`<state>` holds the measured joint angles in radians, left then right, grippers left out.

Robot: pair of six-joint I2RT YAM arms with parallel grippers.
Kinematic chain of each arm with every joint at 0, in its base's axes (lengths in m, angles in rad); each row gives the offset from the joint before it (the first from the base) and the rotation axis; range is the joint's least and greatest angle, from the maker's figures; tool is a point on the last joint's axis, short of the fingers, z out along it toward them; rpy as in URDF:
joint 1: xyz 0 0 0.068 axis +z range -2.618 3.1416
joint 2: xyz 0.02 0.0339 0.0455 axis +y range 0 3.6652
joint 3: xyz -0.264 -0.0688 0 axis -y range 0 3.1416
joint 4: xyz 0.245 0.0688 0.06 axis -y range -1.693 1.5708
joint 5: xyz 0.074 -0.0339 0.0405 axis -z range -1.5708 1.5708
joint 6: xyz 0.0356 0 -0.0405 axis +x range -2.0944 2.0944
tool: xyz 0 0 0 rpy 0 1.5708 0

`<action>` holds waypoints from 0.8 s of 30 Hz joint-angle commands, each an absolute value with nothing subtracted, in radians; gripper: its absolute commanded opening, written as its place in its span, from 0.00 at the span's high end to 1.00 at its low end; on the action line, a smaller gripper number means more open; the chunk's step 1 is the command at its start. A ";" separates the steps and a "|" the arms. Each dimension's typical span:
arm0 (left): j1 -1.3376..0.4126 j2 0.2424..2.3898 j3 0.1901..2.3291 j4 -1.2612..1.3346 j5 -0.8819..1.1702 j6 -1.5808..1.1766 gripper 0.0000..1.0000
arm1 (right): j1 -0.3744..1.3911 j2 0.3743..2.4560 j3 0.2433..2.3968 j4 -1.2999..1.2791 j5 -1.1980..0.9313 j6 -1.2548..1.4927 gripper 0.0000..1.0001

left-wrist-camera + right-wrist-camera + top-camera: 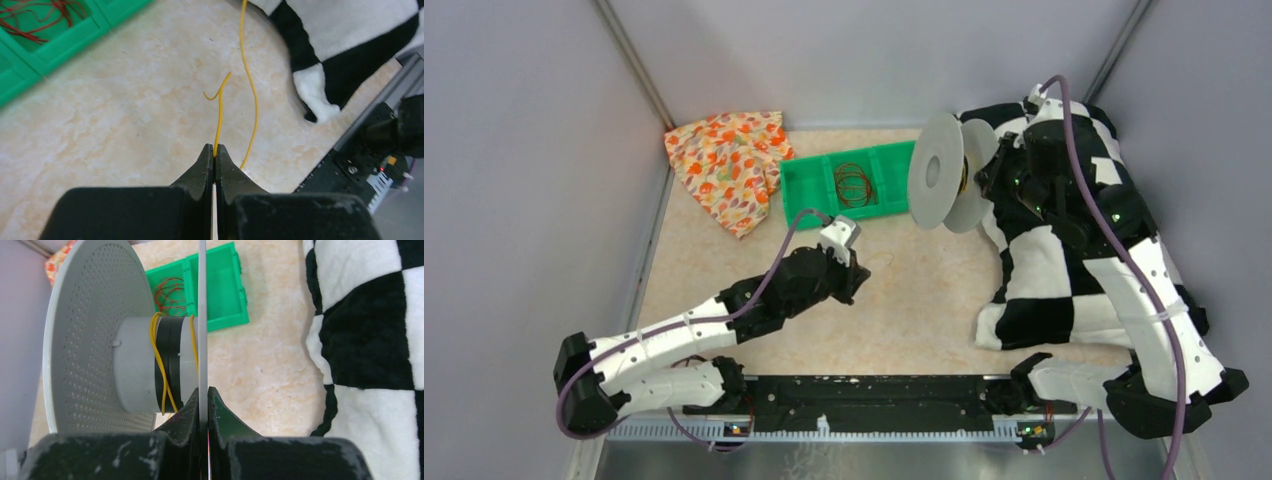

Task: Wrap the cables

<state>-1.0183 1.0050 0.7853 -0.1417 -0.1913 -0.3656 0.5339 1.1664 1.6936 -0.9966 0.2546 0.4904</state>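
My left gripper (pixel 214 148) is shut on a thin yellow cable (pixel 219 112) and holds it well above the beige table; the cable's short free end curls ahead of the jaws and a long strand (pixel 248 75) runs away toward the spool. In the top view the left gripper (pixel 856 272) is mid-table. My right gripper (pixel 203 391) is shut on one flange (pixel 202 315) of the light grey round spool (pixel 936 170) and holds it up on edge at the back right. A few turns of yellow cable (pixel 161 360) lie round the spool's hub.
A green compartment tray (pixel 809 195) with red wire loops (pixel 853 184) sits at the back centre. An orange floral cloth (pixel 726 165) lies at the back left. A black-and-white checkered cloth (pixel 1064 270) covers the right side. A black rail (pixel 874 400) runs along the near edge.
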 commanded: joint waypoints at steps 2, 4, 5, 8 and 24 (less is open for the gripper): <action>-1.149 1.002 0.846 -0.199 -0.274 -0.452 1.00 | 0.528 1.170 1.641 -0.868 0.354 0.457 1.00; -1.196 1.007 0.870 -0.219 -0.289 -0.463 1.00 | 0.528 1.175 1.613 -0.864 0.384 0.440 1.00; -1.218 1.010 0.886 -0.232 -0.296 -0.468 1.00 | 0.526 1.178 1.600 -0.865 0.401 0.431 1.00; -1.289 1.022 0.931 -0.265 -0.320 -0.477 1.00 | 0.518 1.191 1.556 -0.860 0.456 0.405 1.00; -1.480 1.114 1.075 -0.225 -0.383 -0.430 1.00 | 0.440 1.217 1.385 -0.794 0.417 0.376 1.00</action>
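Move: My left hand pinches the yellow cable near its free end. The grey reel it is being wound on hangs about 14 cm ahead, 18 cm to the right and some 12 cm higher. My right hand grips that reel by its rim, the hub roughly 7 cm ahead, 5 cm left and 5 cm below. From the right hand, the green box lies about 13 cm ahead, 23 cm left and 35 cm down, and the checkered blanket's middle 4 cm ahead, 20 cm right and 33 cm down. I draw the cable end back towards my base and to the right with my shut left hand, about 14 cm away from the reel, rising slightly and turning some 15 degrees clockwise. Meanwhile my right hand keeps its pinch on the reel's rim and lowers it about 11 cm, easing a little right and forward while its left side rolls down and the fingers tip lower. ##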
